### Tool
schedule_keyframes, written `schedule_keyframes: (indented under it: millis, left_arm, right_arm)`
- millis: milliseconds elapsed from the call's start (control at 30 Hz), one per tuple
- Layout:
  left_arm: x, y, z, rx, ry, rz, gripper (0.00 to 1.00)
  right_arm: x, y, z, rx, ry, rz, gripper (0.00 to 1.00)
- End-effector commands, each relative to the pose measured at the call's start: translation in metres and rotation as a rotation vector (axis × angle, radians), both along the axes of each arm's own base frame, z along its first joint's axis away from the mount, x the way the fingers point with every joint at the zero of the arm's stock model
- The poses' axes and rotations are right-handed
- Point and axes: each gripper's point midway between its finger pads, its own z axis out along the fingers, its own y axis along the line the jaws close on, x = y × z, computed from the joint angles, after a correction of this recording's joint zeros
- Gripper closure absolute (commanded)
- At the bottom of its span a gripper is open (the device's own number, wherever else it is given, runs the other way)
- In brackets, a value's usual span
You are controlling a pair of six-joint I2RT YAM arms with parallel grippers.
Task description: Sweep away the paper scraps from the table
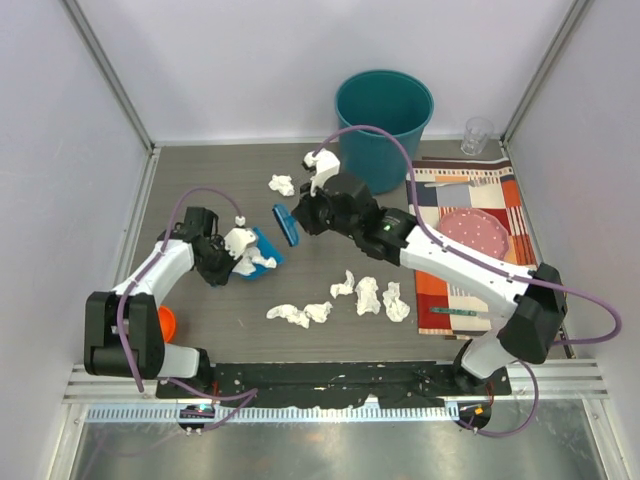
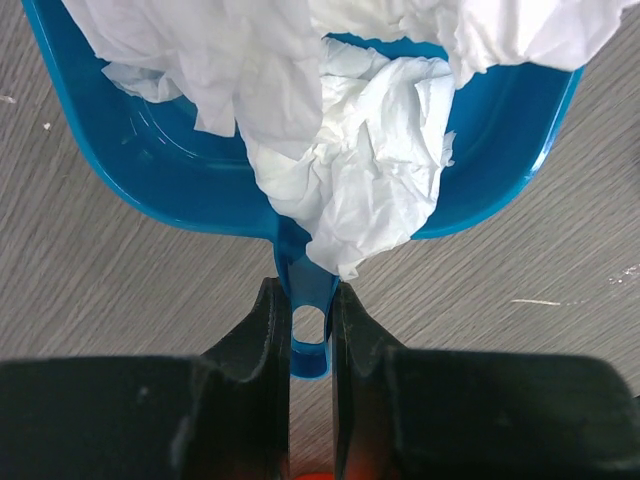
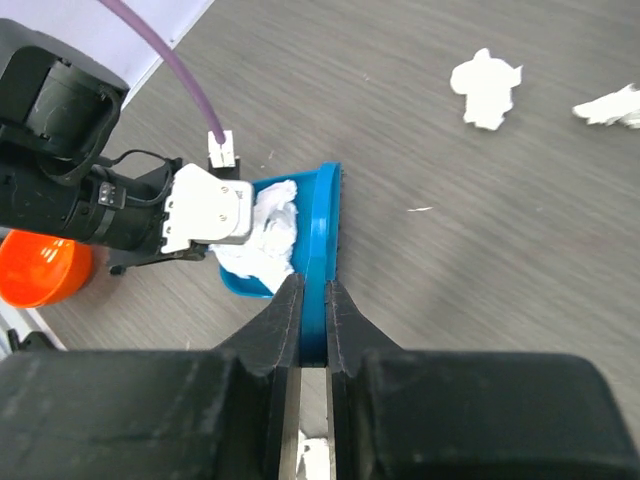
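My left gripper [image 1: 228,260] [image 2: 310,298] is shut on the handle of a blue dustpan [image 1: 268,248] [image 2: 150,160] resting on the table [image 1: 220,185]. The pan holds several white paper scraps [image 1: 243,243] [image 2: 370,170]. My right gripper [image 1: 302,217] [image 3: 315,292] is shut on a blue brush [image 1: 287,225] [image 3: 322,240], held just right of the pan's mouth. Loose scraps lie on the table: two at the back [image 1: 282,184] [image 1: 320,160], and a group in front [image 1: 367,295] [image 1: 396,302] [image 1: 298,315]. The right wrist view shows the pan [image 3: 240,282] and two scraps [image 3: 487,88] [image 3: 610,105].
A teal bin [image 1: 385,125] stands at the back centre. A striped placemat [image 1: 505,205] at the right carries a pink plate [image 1: 475,232], a fork [image 1: 455,182] and a dark green bar [image 1: 460,315]. A glass [image 1: 477,135] stands behind it. An orange object [image 1: 166,322] [image 3: 40,268] lies by the left arm.
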Motion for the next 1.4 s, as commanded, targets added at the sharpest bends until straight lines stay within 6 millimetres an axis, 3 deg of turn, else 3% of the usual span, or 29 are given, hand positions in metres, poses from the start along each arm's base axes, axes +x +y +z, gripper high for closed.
schedule_keyframes:
  millis: [0,133,233,267,300,333,367,400,433,467,567,667,733,833,867,900,1100,1367]
  left_arm:
    - [0.017,-0.006,0.018,-0.038,-0.074,0.013,1.0]
    - [0.02,-0.005,0.023,-0.034,-0.091,0.022,1.0]
    - [0.022,-0.007,0.028,-0.045,-0.098,0.026,1.0]
    - [0.022,-0.007,0.03,-0.049,-0.097,0.028,1.0]
    - [0.022,-0.007,0.032,-0.048,-0.099,0.03,1.0]
    - [0.022,-0.007,0.032,-0.047,-0.098,0.032,1.0]
    - [0.023,-0.006,0.032,-0.044,-0.1,0.033,1.0]
    - [0.023,-0.006,0.033,-0.044,-0.103,0.034,1.0]
    - [0.023,-0.006,0.033,-0.043,-0.102,0.037,1.0]
    - [0.022,-0.006,0.034,-0.043,-0.103,0.035,1.0]
    - [0.021,-0.006,0.034,-0.043,-0.104,0.038,1.0]
    - [0.02,-0.005,0.036,-0.042,-0.105,0.04,1.0]
    - [0.018,-0.005,0.036,-0.039,-0.103,0.038,1.0]
    - [0.017,-0.004,0.038,-0.033,-0.105,0.041,1.0]
    - [0.017,-0.003,0.038,-0.031,-0.106,0.042,1.0]
    - [0.017,-0.003,0.039,-0.03,-0.105,0.045,1.0]
    - [0.023,-0.004,0.057,-0.036,-0.118,0.061,1.0]
    - [0.029,-0.006,0.088,-0.05,-0.15,0.065,1.0]
  right_arm:
    - [0.013,-0.031,0.03,-0.044,-0.124,-0.03,0.99]
    - [0.036,-0.061,0.059,-0.121,-0.255,-0.074,0.99]
    - [0.073,-0.1,0.097,-0.131,-0.339,-0.179,0.99]
    - [0.084,-0.112,0.125,-0.121,-0.395,-0.205,0.99]
    - [0.103,-0.136,0.138,-0.124,-0.416,-0.268,0.99]
    - [0.116,-0.143,0.141,-0.135,-0.425,-0.282,0.99]
    - [0.124,-0.152,0.17,-0.121,-0.483,-0.299,0.99]
    - [0.139,-0.172,0.179,-0.133,-0.503,-0.339,0.99]
    - [0.155,-0.17,0.174,-0.146,-0.5,-0.327,0.99]
    - [0.161,-0.178,0.2,-0.124,-0.547,-0.348,0.99]
    - [0.198,-0.196,0.208,-0.142,-0.573,-0.391,0.99]
    - [0.237,-0.208,0.191,-0.174,-0.555,-0.412,0.99]
    - [0.251,-0.213,0.186,-0.187,-0.551,-0.41,0.99]
    - [0.272,-0.206,0.142,-0.235,-0.455,-0.374,0.99]
    - [0.272,-0.199,0.142,-0.223,-0.45,-0.337,0.99]
    - [0.272,-0.194,0.128,-0.229,-0.413,-0.308,0.99]
    - [0.255,-0.187,0.088,-0.256,-0.286,-0.217,0.99]
    - [0.228,-0.171,0.062,-0.242,-0.153,-0.048,0.99]
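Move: The right gripper holds the brush; the teal bin it goes for stands about 28 cm ahead and 21 cm to its right, the bin's middle some 13 cm lower. One paper scrap lies about 21 cm ahead and 6 cm left, another 24 cm ahead and 5 cm right, and the blue dustpan 10 cm left and about level, all roughly 25 cm below. From the left gripper, on the dustpan's handle, the bin is some 31 cm ahead and 43 cm right. Swing the right gripper, brush still gripped, forward and right while lifting it some 20 cm, turning it clockwise on the way, then lower it nearly as far past the bin's near-left rim, drawing back slightly and unwinding part of the turn at the end. Meanwhile keep the left fingers on the dustpan's handle and raise the loaded pan about 6 cm, easing it a little forward, mostly late. ##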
